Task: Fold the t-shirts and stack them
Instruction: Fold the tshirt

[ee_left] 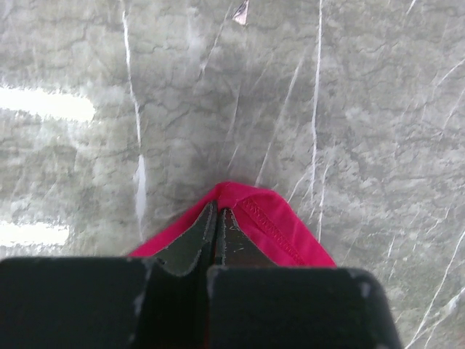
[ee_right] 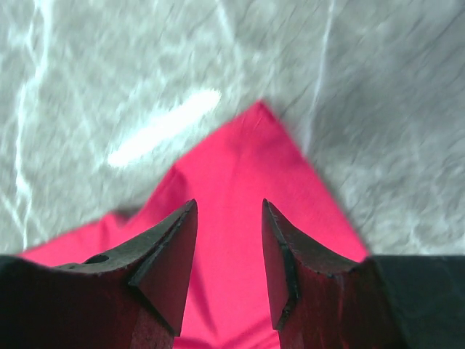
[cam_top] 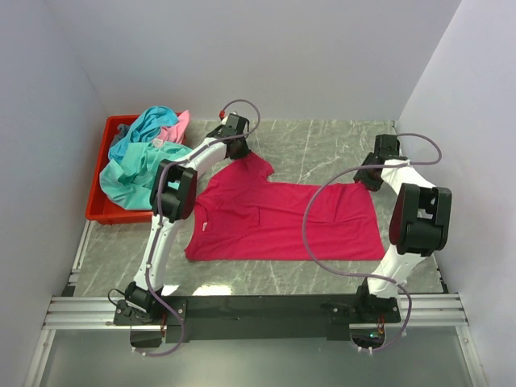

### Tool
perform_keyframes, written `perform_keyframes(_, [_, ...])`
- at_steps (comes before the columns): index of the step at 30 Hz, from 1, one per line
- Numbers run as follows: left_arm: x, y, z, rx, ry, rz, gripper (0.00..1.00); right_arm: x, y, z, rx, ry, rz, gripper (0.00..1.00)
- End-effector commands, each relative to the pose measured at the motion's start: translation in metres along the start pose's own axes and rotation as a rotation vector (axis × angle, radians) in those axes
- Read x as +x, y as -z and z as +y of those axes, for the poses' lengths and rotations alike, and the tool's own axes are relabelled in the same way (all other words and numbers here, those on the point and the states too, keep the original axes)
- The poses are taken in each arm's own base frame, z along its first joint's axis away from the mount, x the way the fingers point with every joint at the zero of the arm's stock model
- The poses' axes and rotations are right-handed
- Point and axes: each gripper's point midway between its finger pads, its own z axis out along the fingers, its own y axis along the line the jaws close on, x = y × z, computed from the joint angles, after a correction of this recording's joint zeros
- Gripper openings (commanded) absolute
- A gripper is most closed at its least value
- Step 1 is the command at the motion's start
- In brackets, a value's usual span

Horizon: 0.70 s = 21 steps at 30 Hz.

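Note:
A magenta-red t-shirt (cam_top: 282, 222) lies spread flat on the grey marbled table (cam_top: 322, 145). My left gripper (cam_top: 240, 153) is at its far left sleeve. In the left wrist view the jaws (ee_left: 216, 211) are pressed together over the stitched sleeve corner (ee_left: 283, 229), pinching the cloth. My right gripper (cam_top: 367, 183) hovers at the shirt's far right corner. In the right wrist view it (ee_right: 229, 205) stands open above that red corner (ee_right: 251, 153), with nothing between its fingers. Teal t-shirts (cam_top: 137, 169) and a light pink one (cam_top: 179, 125) are heaped at the left.
The heap of shirts lies in a red plastic bin (cam_top: 101, 211) at the table's left edge, close to the left arm. White walls close in the left, back and right. A metal rail (cam_top: 258, 310) carries both arm bases at the near edge.

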Motion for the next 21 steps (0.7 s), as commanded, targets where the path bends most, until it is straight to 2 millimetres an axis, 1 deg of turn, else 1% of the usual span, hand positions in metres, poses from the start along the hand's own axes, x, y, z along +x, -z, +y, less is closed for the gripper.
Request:
perform_keyframes(1, [-0.022,0.030,-0.018,0.044,-0.001,-0.045,0.00,-0.045,-0.003,-0.004,0.046,-0.021,-0.149,0.48])
perform_keyframes(5, [-0.025,0.034,-0.018,0.042,-0.004,-0.050,0.00,-0.053,-0.017,-0.006,0.076,-0.015,-0.159,0.48])
perform_keyframes(7, [-0.023,0.034,-0.018,0.042,-0.005,-0.045,0.00,-0.058,-0.021,-0.009,0.094,-0.016,-0.171,0.48])
perform_keyframes(14, [-0.024,0.037,-0.016,0.036,-0.012,-0.045,0.00,-0.070,-0.040,-0.008,0.116,-0.005,-0.158,0.48])
perform_keyframes(18, [-0.025,0.039,-0.016,0.033,-0.018,-0.049,0.00,-0.069,-0.040,-0.009,0.118,0.002,-0.154,0.48])
perform_keyframes(20, [-0.024,0.040,-0.013,0.028,-0.021,-0.046,0.00,-0.063,-0.041,-0.012,0.128,0.006,-0.140,0.47])
perform_keyframes(21, [-0.024,0.039,-0.012,0.025,-0.020,-0.044,0.00,-0.057,-0.043,-0.015,0.137,0.007,-0.123,0.47])
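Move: The shirt's far right corner lies about 5 cm ahead of my half-open right hand, 3 cm to its right and roughly 4 cm below; the near right corner is some 22 cm back and 7 cm right, just as low. The sleeve my left hand already pinches is some 36 cm to my right hand's left and 15 cm farther out. From my left hand, the far right corner is about 39 cm right and 10 cm back. I carry my right hand out over the shirt towards its far right corner, about 5 cm forward and 4 cm right, sinking some 2 cm as the wrist rolls slightly, left side down. The fingers stay half open and come close around the corner; a touch can't be seen. My left hand keeps its shut grip on the sleeve and eases back about 1 cm. ##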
